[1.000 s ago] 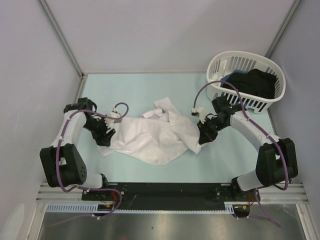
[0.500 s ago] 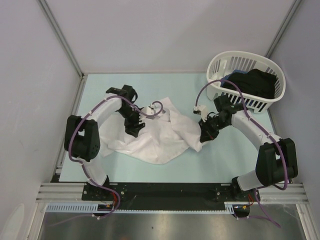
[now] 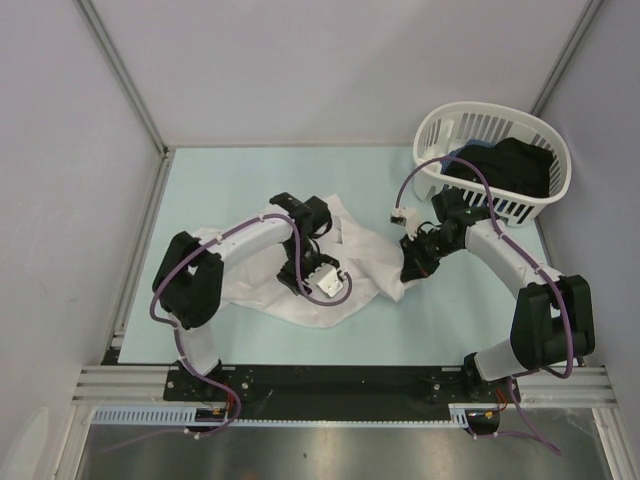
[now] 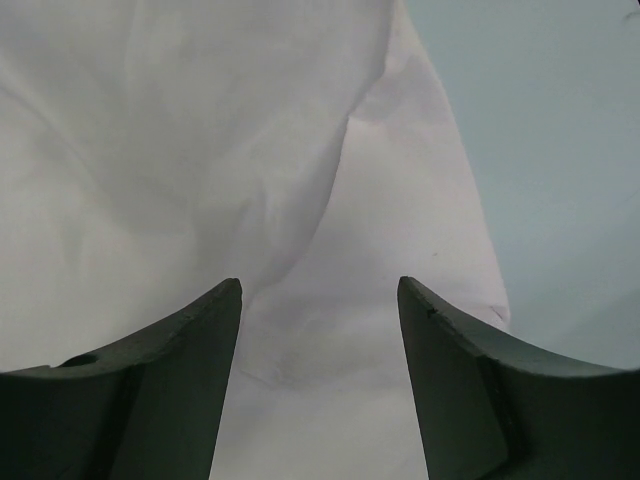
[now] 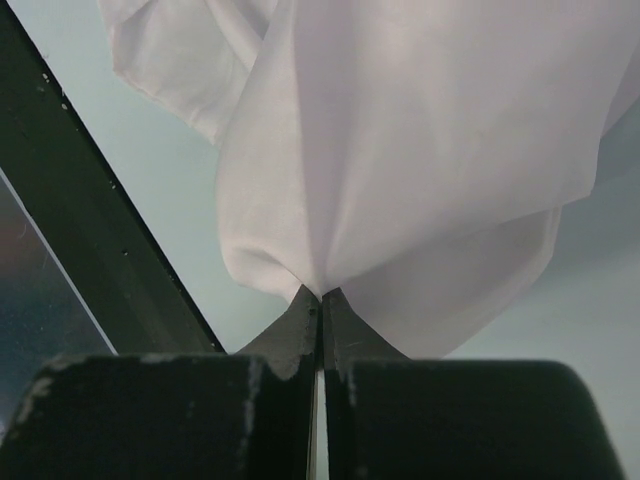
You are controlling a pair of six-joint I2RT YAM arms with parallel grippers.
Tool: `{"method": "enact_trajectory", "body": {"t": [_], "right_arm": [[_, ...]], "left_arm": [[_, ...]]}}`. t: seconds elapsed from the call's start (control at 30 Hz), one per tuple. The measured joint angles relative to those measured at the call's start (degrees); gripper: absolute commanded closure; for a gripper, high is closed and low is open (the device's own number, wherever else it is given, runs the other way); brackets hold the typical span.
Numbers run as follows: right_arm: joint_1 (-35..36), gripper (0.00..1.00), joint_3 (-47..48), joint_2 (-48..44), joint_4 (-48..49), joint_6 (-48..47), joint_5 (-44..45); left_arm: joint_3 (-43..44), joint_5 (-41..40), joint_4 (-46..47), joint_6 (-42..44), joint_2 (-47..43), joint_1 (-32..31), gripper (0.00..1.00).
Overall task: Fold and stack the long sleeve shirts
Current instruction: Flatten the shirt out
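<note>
One white long sleeve shirt [image 3: 350, 250] lies crumpled at the middle of the pale green table [image 3: 230, 180]. My left gripper [image 3: 298, 272] hangs over the front middle of the shirt. In the left wrist view it [image 4: 320, 285] is open, with flat white cloth [image 4: 300, 150] beneath its dark fingers [image 4: 180, 380] and nothing between them. My right gripper [image 3: 410, 268] is at the shirt's right edge. The right wrist view shows it [image 5: 321, 292] shut on a pinched fold of the shirt [image 5: 420, 130], which fans out from the tips.
A white slatted basket [image 3: 500, 205] holding dark clothes [image 3: 510, 165] stands at the back right, just behind my right arm. The black rail [image 5: 90, 220] of the near table edge runs in front of the held cloth. Grey walls close in the table.
My left arm has swung from the shirt's left edge rightward across it to its front middle, still open. The right gripper has kept its hold and barely moved.
</note>
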Motion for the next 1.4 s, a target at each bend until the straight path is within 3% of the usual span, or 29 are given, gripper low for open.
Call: {"method": "enact_trajectory", "body": {"t": [0.17, 0.33, 0.57, 0.77, 0.9, 0.93, 1.03, 1.13, 1.23, 1.4], "right_arm": [[0.0, 1.0, 0.17, 0.13, 0.17, 0.28, -0.17], [0.0, 1.0, 0.24, 0.13, 0.28, 0.33, -0.76], [0.0, 0.98, 0.63, 0.26, 0.13, 0.24, -1.51], [0.09, 0.97, 4.35, 2.78, -0.09, 0.11, -2.8], [0.42, 0.82, 9.79, 6.69, 0.22, 0.9, -4.37], [0.5, 0.68, 13.38, 9.01, 0.55, 1.81, -5.29], [0.22, 0.49, 18.91, 12.98, 1.64, 4.68, -7.37], [-1.05, 0.42, 25.73, 19.04, 3.93, 8.37, -10.67], [-3.63, 0.37, 27.63, 22.91, 4.24, 10.75, -13.07], [-7.32, 0.44, 26.88, 25.51, 2.08, 12.94, -16.17]], "left_arm": [[0.0, -3.08, -0.92, 5.09, 3.06, -2.51, 0.31], [-0.66, -6.25, -1.25, 8.0, 6.49, -3.17, 0.38], [-0.9, -10.19, -1.66, 8.26, 7.56, -2.73, 0.72], [-6.03, -12.85, -3.54, 6.43, -2.05, 0.61, 1.0], [-6.29, -13.49, -4.92, 2.93, -7.34, 7.45, 1.0], [-5.4, -12.81, -5.64, 1.16, -7.34, 9.99, 1.0], [-0.59, -10.4, -6.38, -4.63, -4.68, 16.37, 1.0], [5.51, -6.47, -4.92, -11.98, -0.37, 24.55, 1.0], [6.23, -3.72, -4.04, -17.31, 1.14, 31.26, 1.0], [2.56, -1.11, -3.67, -22.34, 0.57, 36.33, 1.0]]}}
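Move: Some 5 cm straight below the open left fingers lies the part of the shirt they go for. From that hand, the shirt's far tip is about 19 cm ahead and 5 cm right, and its left-hand end 11 cm ahead and 21 cm left. The right hand holds the raised right end over the table; the bare spot it heads for is 11 cm ahead, 4 cm left and 8 cm below, and the basket 26 cm ahead and 17 cm right. Sinking about 5 cm onto the shirt, the left hand shuts its open fingers on the cloth, then lifts and drags the pinch some 16 cm left and a little forward, turning counter-clockwise. The right hand keeps its hold almost still at first, then swings about 12 cm forward, slightly up, its fingers opening on the way to let go of the right end, and dips slightly. ##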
